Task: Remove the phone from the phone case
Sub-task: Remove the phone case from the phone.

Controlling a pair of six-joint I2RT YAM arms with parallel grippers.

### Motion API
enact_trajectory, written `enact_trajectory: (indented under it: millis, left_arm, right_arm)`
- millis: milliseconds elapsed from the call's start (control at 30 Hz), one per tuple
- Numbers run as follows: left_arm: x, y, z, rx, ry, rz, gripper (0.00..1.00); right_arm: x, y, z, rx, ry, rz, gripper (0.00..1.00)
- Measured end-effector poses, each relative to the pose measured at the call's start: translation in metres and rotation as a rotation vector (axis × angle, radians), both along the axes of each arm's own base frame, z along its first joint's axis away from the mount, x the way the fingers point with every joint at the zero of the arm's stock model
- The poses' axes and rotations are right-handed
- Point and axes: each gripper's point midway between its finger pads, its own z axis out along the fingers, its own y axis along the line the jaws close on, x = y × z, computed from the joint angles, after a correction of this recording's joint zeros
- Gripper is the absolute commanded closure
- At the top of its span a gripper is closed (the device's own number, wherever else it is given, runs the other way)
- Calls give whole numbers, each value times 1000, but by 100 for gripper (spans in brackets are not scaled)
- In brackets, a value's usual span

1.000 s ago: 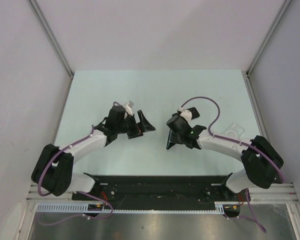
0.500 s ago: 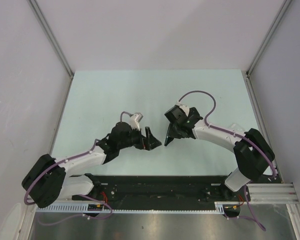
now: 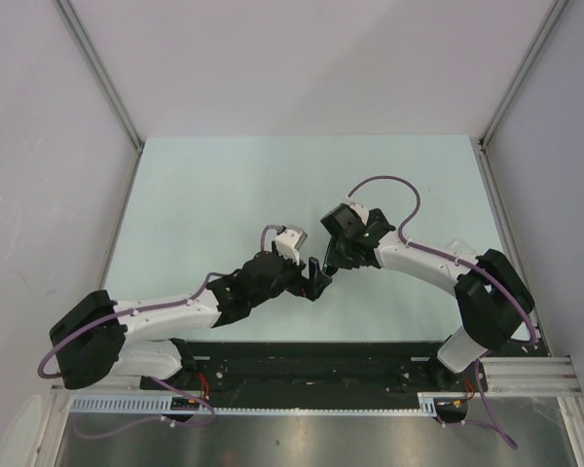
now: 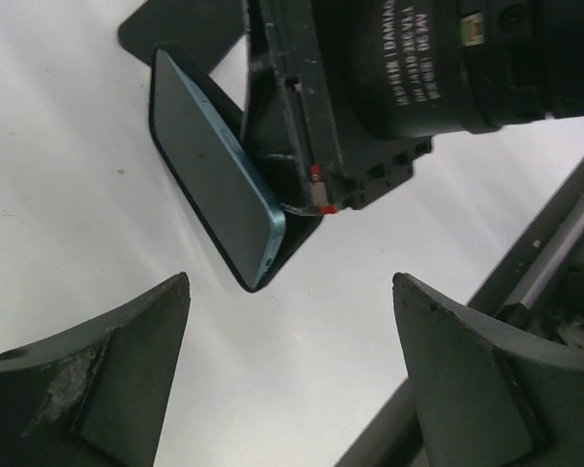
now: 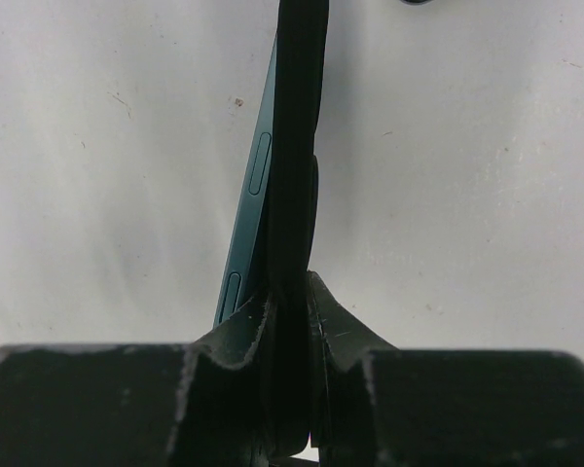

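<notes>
My right gripper (image 5: 290,284) is shut on the black phone case (image 5: 297,117), which it holds edge-on above the table. The teal phone (image 5: 248,224) lies against the case's left side, its side buttons showing, and seems to stand off slightly from the case. In the left wrist view the phone (image 4: 214,185) tilts out of the right gripper (image 4: 302,165), dark screen facing me. My left gripper (image 4: 288,282) is open and empty, just short of the phone's lower corner. In the top view the left gripper (image 3: 316,277) sits right beside the right gripper (image 3: 333,261).
The pale green table (image 3: 224,195) is walled by grey panels on the left, back and right. A small clear plastic item (image 3: 457,248) lies by the right forearm. The black base rail (image 3: 311,360) runs along the near edge.
My left arm has swung right and slightly toward the near edge, bringing its open gripper up to the right gripper. The right gripper, holding the case and phone, has barely moved in the last half second.
</notes>
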Motion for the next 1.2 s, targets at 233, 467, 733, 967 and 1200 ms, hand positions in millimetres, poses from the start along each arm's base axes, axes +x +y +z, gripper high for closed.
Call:
enact_trajectory:
  millis: [233, 467, 733, 967, 1200]
  left_arm:
    - [18, 2, -13, 41, -68, 67, 24]
    - [29, 4, -19, 55, -113, 107, 29]
    - [27, 1, -27, 80, -115, 111, 34]
    - [26, -4, -34, 113, -134, 138, 39]
    - [34, -1, -32, 125, -147, 194, 41]
  right_arm:
    - [0, 1, 1, 14, 8, 4, 100]
    - [-1, 3, 2, 26, 15, 9, 100]
    - [-1, 4, 3, 40, 21, 13, 100]
    - [-1, 4, 5, 45, 16, 12, 100]
    - [3, 2, 9, 50, 1, 0, 100]
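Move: The left hand's open fingers are short of the near end of the phone, still in its case; the phone's middle is about 10 cm ahead, 3 cm to the right and 5 cm below. The black phone lying flat on the table is some 20 cm ahead of the left hand, 13 cm to its right and 12 cm down. From the right hand, which pinches the case near that end, the phone's middle is about 4 cm ahead, 2 cm to the left and level. The left hand goes forward and down, some 3 cm each way, to the near end of the cased phone, with a brief slight draw-back before it comes on again, while its wrist turns about 10 degrees counter-clockwise and its fingertips tilt up a little. Its fingers narrow from almost wide open to a bit over half, one tip out on the screen side and the other right up by the end's corner, as the right hand keeps its pinch on the case and holds nearly still, rising under 1 cm. ##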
